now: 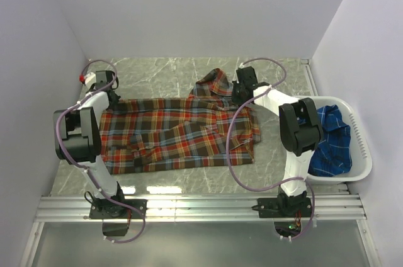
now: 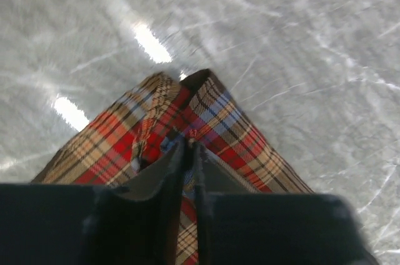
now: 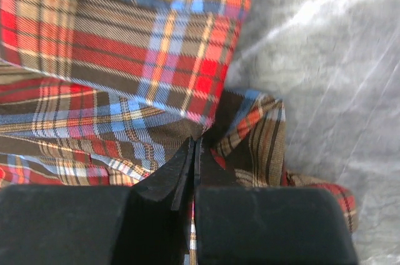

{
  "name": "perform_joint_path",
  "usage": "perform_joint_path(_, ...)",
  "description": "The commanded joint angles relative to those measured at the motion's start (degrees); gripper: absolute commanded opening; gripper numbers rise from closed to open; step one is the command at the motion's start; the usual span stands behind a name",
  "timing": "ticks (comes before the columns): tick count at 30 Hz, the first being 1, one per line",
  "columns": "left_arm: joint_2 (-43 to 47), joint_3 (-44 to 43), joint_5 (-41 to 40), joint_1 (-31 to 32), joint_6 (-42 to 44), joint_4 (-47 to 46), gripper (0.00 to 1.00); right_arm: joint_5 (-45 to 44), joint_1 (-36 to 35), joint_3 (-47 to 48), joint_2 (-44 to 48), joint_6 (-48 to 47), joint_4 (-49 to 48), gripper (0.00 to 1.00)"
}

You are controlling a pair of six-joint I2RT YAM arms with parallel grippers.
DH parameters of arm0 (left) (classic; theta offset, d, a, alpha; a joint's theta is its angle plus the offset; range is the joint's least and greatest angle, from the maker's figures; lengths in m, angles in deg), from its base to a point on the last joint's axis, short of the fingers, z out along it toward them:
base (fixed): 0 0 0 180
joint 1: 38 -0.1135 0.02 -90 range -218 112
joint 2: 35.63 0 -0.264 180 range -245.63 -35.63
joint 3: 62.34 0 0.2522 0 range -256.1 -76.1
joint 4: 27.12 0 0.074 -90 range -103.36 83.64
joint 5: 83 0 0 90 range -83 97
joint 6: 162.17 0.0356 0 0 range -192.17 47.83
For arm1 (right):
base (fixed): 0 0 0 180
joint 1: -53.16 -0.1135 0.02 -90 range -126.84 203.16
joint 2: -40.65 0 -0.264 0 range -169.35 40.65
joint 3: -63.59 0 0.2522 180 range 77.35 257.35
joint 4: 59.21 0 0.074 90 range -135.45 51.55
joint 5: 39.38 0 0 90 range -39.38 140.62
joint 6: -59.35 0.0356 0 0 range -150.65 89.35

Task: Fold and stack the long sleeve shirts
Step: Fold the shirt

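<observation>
The red-orange plaid long sleeve shirt (image 1: 176, 135) lies spread across the marble table, its collar bunched up at the far side. My left gripper (image 1: 106, 85) sits at the shirt's far left corner. In the left wrist view its jaws (image 2: 189, 143) are pinched on a raised fold of the plaid cloth (image 2: 231, 127), with only a sliver between them. My right gripper (image 1: 242, 94) is at the collar end; its jaws (image 3: 195, 143) are shut on a fold of the same shirt (image 3: 125, 59). The blue plaid shirt (image 1: 330, 144) lies crumpled in the basket.
A white plastic basket (image 1: 364, 147) stands at the right edge beside the right arm. White walls close in the table on three sides. An aluminium rail (image 1: 201, 207) with both arm bases runs along the near edge. Purple cables loop over both arms.
</observation>
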Motion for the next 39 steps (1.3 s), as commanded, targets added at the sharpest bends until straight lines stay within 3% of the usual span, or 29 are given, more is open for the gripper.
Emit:
perform_joint_path(1, 4.36, 2.61, -2.97, -0.49, -3.65, -3.09, 0.19, -1.51, -0.06, -1.49, 5.26, 2.02, -2.70, 0.03)
perform_joint_path(4, 5.59, 2.45, -1.56, -0.49, -5.23, -1.61, 0.38, 0.33, -0.32, -2.28, 6.58, 2.29, -2.09, 0.24)
perform_joint_path(5, 6.03, 2.27, -0.42, -0.49, -5.76, -1.00, 0.43, 0.68, -0.41, -2.46, 7.02, 2.29, -1.91, 0.28)
perform_joint_path(9, 9.45, 2.18, 0.73, -0.49, -8.31, 3.13, 0.89, -0.01, -1.55, -2.46, 9.13, 0.89, -1.21, 0.41)
perform_joint_path(11, 11.12, 3.06, 1.34, -0.49, -9.01, 4.81, 0.98, -1.24, -2.17, -1.15, 9.75, -0.60, -0.86, 0.45)
perform_joint_path(16, 17.19, 5.25, 2.14, -0.40, -6.65, 7.53, 0.99, -2.04, -3.22, 4.55, 7.39, -9.65, -1.38, 0.56)
perform_joint_path(20, 20.09, 7.71, 3.63, -0.40, -4.36, 9.11, 0.99, -2.56, -5.07, 11.15, 2.37, -18.60, 1.34, 0.57)
perform_joint_path(26, 21.50, 9.56, 6.09, 0.39, -0.23, 10.08, 0.99, -10.02, -10.43, 21.52, -5.80, -31.35, 7.84, 0.58)
perform_joint_path(31, 21.42, 10.97, 4.08, 2.06, 1.70, 8.16, 0.99, -15.04, -13.33, 26.10, -11.52, -34.98, 11.36, 0.58)
perform_joint_path(39, 17.02, 8.24, 4.07, 2.94, 1.71, 8.77, 0.99, -30.21, -15.44, 24.62, -15.91, -37.61, 7.24, 0.57)
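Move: Just ahead and to the left of the right hand, the crumpled rear sleeve lies about 4 cm farther out and 9 cm left, barely lower; the shirt's right edge is some 11 cm back and 8 cm right. From the left hand, the shirt's left edge to be straightened lies roughly 9 cm back and 6 cm left, a little below. The cuff of the sleeve folded onto the body is about 19 cm back and 9 cm right of that hand. Opening both grippers to let go of the shirt's laid-down rear edge, the hands lift clear. The right rises about 8 cm, arcs left and slightly forward over the rear sleeve, then sinks half-open towards it, rolling its left side down and turning counter-clockwise some 30 degrees. The left, wide open, rises and draws back about 7 cm, then drifts left and lowers over the shirt's left edge region. ##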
